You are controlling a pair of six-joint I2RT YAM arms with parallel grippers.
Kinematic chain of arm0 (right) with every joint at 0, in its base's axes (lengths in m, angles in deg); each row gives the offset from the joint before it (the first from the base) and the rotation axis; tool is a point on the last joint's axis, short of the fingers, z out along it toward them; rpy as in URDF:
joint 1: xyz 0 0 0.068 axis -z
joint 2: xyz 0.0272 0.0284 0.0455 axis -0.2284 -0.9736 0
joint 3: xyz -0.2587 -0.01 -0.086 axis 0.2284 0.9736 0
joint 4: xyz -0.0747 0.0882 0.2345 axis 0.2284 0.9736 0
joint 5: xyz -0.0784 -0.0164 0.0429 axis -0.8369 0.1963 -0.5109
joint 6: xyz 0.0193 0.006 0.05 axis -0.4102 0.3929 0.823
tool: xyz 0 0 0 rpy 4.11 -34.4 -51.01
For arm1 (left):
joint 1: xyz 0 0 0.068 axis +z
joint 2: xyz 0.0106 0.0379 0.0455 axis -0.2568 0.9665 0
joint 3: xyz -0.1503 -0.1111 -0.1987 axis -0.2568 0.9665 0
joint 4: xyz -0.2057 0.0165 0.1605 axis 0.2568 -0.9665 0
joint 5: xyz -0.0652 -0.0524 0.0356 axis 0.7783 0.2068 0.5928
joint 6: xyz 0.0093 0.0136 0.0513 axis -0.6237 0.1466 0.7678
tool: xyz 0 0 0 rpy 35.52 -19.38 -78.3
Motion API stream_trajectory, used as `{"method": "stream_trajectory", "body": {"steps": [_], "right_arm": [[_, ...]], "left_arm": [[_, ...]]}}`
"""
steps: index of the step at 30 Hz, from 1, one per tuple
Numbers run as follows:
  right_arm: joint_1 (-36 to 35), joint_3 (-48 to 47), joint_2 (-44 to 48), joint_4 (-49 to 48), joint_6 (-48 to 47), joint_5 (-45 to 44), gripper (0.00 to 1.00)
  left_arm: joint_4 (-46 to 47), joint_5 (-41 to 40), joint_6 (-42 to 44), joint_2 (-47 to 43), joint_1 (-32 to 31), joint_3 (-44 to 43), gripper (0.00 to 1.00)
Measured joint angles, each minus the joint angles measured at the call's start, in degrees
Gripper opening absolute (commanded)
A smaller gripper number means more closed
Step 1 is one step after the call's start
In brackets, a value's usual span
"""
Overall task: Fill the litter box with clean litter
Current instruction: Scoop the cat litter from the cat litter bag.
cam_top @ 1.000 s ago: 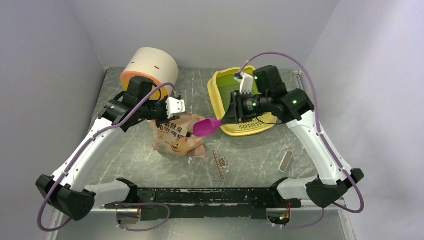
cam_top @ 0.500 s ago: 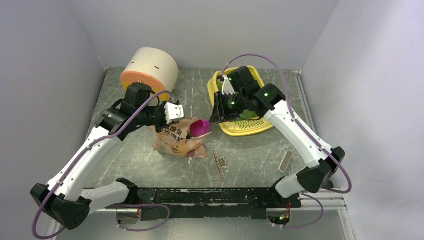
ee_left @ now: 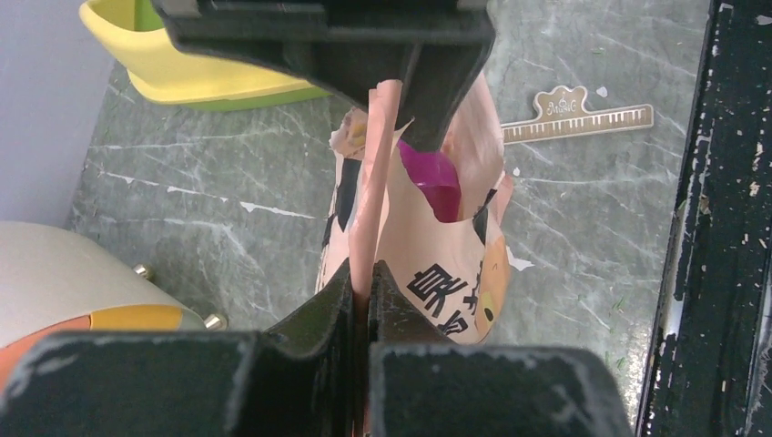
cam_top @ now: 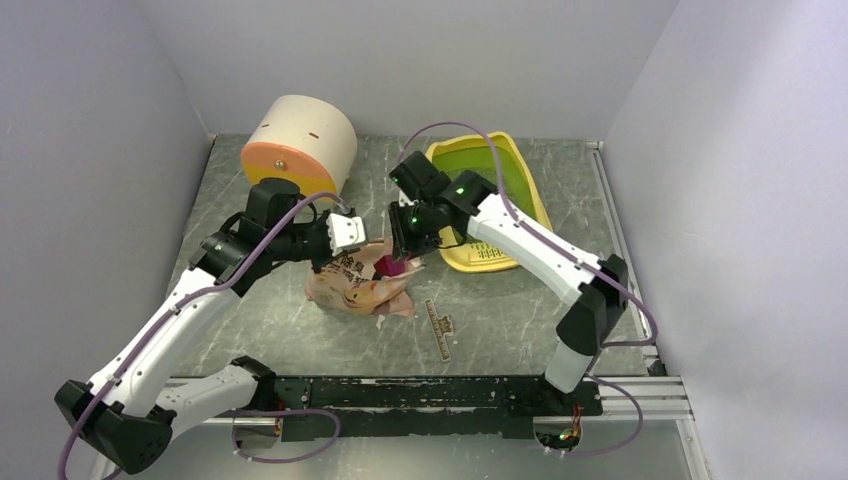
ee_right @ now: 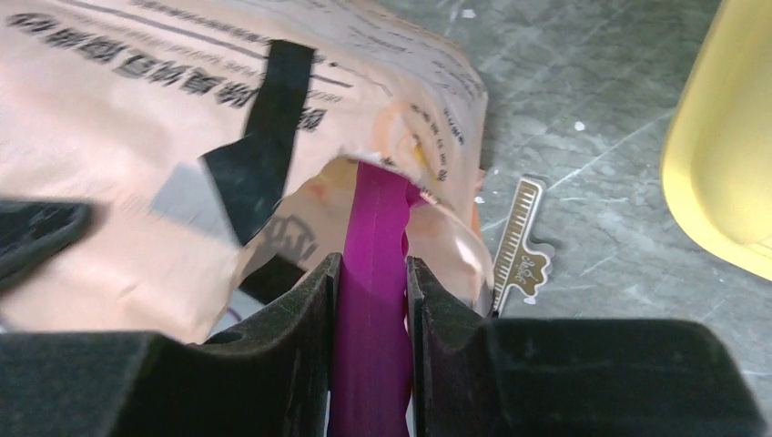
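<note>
The yellow litter box (cam_top: 480, 258) with its lime-green pan stands at the back right and shows as a yellow edge (ee_left: 182, 77) (ee_right: 728, 155) in both wrist views. The pink printed bag (cam_top: 355, 285) stands left of it. My left gripper (cam_top: 345, 232) (ee_left: 361, 273) is shut on the bag's (ee_left: 446, 273) upper edge, holding the mouth apart. My right gripper (cam_top: 405, 245) (ee_right: 371, 269) is shut on the handle of the magenta scoop (ee_right: 373, 228). The scoop's bowl (cam_top: 392, 266) (ee_left: 432, 177) is down inside the bag's (ee_right: 137, 137) mouth. I cannot make out any clean litter.
A cream-and-orange cylinder (cam_top: 300, 140) stands at the back left, behind the left arm. A brown ruler-shaped tag (cam_top: 438, 328) (ee_left: 583, 118) (ee_right: 519, 246) lies on the grey marbled table in front of the bag. A black rail (cam_top: 420, 390) runs along the near edge. Walls close in on three sides.
My right arm has swung left from over the litter box, and the scoop has gone from beside the bag into its mouth. The left gripper has kept its hold on the bag.
</note>
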Motion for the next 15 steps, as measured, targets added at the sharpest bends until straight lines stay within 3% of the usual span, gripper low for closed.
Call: {"method": "stream_trajectory", "body": {"steps": [8, 15], "right_arm": [[-1.29, 0.76, -3.23, -1.09, 2.84, -5.38, 0.00], [-1.01, 7.67, -3.34, -10.45, 5.31, -1.97, 0.00]], "left_arm": [[5.33, -3.56, -1.66, -1.99, -0.24, 4.42, 0.05], [9.42, -5.51, -2.71, -2.19, -0.31, 7.74, 0.05]]}}
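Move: The open mouth of the cat litter bag lies just below the right hand, which already has the scoop's blade in it. The bag's middle is about 7 cm left, 4 cm back and 12 cm down. From that hand the litter box is some 20 cm ahead and 18 cm right, the music ruler about 11 cm back and 8 cm right. From the left hand, already pinching the bag's top edge, the bag's middle is roughly 5 cm back, 1 cm right and 16 cm below. The purple scoop, still gripped by its handle, is lowered farther into the bag's mouth as the right hand sinks about 5 cm, drifting about 2 cm left late on and turning roughly 5 degrees clockwise. The bag's rim stays pinched in the left fingers, which ease down some 2 cm and forward nearly as far, turning slightly counter-clockwise. ##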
